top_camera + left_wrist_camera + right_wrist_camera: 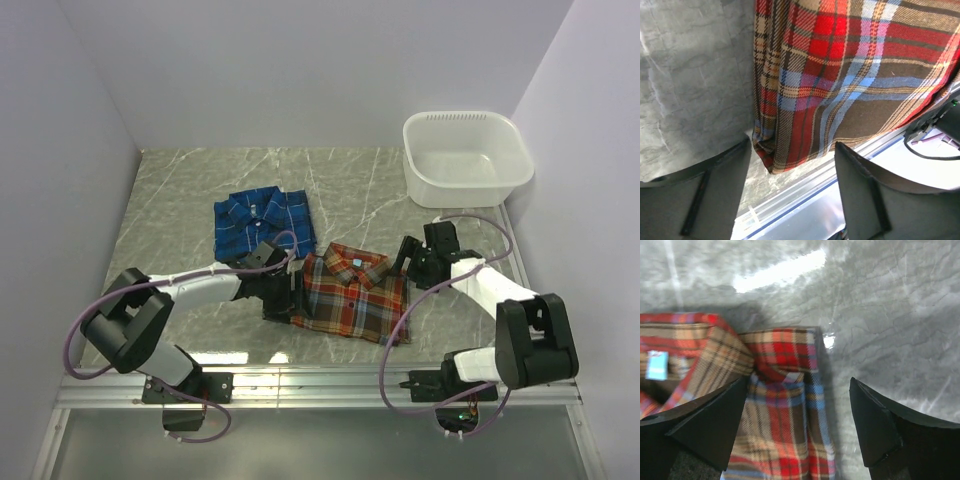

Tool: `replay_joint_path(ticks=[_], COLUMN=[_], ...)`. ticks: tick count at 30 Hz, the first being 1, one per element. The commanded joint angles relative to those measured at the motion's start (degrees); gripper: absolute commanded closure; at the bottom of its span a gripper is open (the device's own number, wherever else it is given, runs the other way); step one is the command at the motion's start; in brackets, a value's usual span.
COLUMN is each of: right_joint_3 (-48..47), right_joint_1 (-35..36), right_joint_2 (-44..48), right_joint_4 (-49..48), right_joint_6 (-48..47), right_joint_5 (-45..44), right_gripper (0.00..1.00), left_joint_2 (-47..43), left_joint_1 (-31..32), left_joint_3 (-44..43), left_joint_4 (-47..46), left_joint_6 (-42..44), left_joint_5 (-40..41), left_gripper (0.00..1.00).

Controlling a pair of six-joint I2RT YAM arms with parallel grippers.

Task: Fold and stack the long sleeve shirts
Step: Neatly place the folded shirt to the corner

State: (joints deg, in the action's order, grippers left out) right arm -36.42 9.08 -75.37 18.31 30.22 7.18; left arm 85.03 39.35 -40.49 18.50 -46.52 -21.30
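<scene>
The red-orange plaid shirt (352, 296) lies folded, collar up, at the table's near middle. The blue plaid shirt (262, 222) lies folded just behind and to its left. My left gripper (283, 297) is at the red shirt's left edge. In the left wrist view it (792, 182) stands open, with the shirt's near corner (771, 159) hanging between its fingers (715, 192), unpinched. My right gripper (409, 257) is at the red shirt's far right corner. In the right wrist view it (797, 425) is open, straddling the shirt's folded edge (790, 405).
A white plastic tub (466, 158) stands at the back right. Grey marble table (190, 185) shows around both shirts. The metal rail of the table's near edge (805, 187) runs right below the left gripper. Walls close in on left, back and right.
</scene>
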Motion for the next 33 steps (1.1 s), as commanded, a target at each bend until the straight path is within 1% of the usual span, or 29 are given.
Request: replay_joint_path(ticks=[1,3,4,14,15,17,18,19,20,21,22,23,24,26,27,29,30,31,33], right_joint_3=[0.21,-0.14,-0.05,-0.40,-0.58,-0.67,-0.75,-0.75,-0.75,-0.75,-0.67,-0.58,-0.40,-0.31,-0.40,-1.10,-1.54,-1.89,-3.73], right_joint_1=[-0.38,-0.29,-0.21,1.46,1.55,2.17,2.43,2.43,2.43,2.52,2.43,2.61,2.61,2.61,2.87,3.48,4.44,5.06,6.81], right_joint_2=[-2.67,-4.51,-5.04,-8.29,-8.91,-10.05,-10.06,-10.14,-10.14,-10.06,-9.80,-9.01,-8.65,-7.08,-6.46,-4.88,-4.26,-2.69,-1.10], right_joint_4=[-3.01,-3.01,-2.93,-3.45,-3.36,-3.54,-3.63,-3.63,-3.71,-3.63,-3.63,-3.54,-3.54,-3.71,-3.54,-3.02,-2.84,-2.66,-1.44], right_joint_6=[0.11,-0.24,-0.16,-0.60,-0.60,-0.60,-0.51,-0.42,-0.51,-0.42,-0.51,-0.51,-0.68,-0.86,-1.21,-1.56,-1.91,-2.18,-2.27], right_joint_5=[0.20,0.90,2.04,6.53,6.62,7.06,7.06,7.06,7.06,6.71,6.53,6.18,5.83,5.57,5.48,4.69,4.25,3.38,1.62], right_gripper=[0.11,0.12,0.15,0.26,0.26,0.30,0.32,0.38,0.42,0.45,0.51,0.55,0.65,0.76,0.84,0.90,0.97,1.00,1.00], left_joint_2=[1.89,1.71,1.71,4.44,4.70,4.88,4.79,4.79,4.79,5.05,5.05,5.14,5.05,4.79,4.53,3.91,3.13,2.60,0.67], left_joint_1=[0.46,0.37,0.46,0.37,0.46,0.46,0.37,0.37,0.37,0.29,0.29,0.37,0.46,0.46,0.37,0.37,0.46,0.64,0.99], left_joint_3=[1.64,1.64,1.56,1.55,1.55,1.38,1.47,1.64,1.73,1.90,1.82,1.82,1.73,1.56,1.29,0.77,0.50,-0.02,-0.81], left_joint_4=[-0.31,-0.22,-0.05,-0.75,-0.66,-0.57,-0.57,-0.57,-0.75,-0.75,-0.84,-0.92,-1.01,-0.92,-0.84,-0.66,-0.57,-0.22,0.39], left_joint_6=[-0.32,-0.59,-0.67,-0.85,-0.76,-0.76,-0.94,-0.85,-0.94,-1.03,-1.03,-1.03,-0.94,-0.76,-0.50,-0.24,-0.06,0.11,0.47], left_joint_5=[1.08,1.87,2.22,1.88,1.79,2.05,2.05,2.05,2.14,2.05,2.14,2.05,1.96,1.88,1.96,1.87,1.88,2.14,2.84], left_gripper=[0.30,0.31,0.32,0.38,0.40,0.42,0.46,0.49,0.52,0.59,0.62,0.65,0.75,0.84,0.92,0.97,0.99,0.99,0.99])
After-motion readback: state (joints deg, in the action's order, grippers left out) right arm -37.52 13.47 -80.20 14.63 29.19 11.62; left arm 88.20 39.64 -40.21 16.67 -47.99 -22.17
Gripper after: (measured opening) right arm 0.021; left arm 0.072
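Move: The folded red shirt's middle lies about 15 cm to the right of the left hand, 4 cm farther out and 2 cm lower, its near-left corner already between those open fingers. From the right hand the shirt's middle is some 13 cm left and 8 cm back, its far-right shoulder between the fingers. The blue shirt sits about 22 cm ahead and 7 cm left of the left hand; the white basket some 26 cm ahead and 15 cm right of the right hand. Both hands pinch the red shirt's side edges, the right sliding about 4 cm left, the left sinking 1 cm. ##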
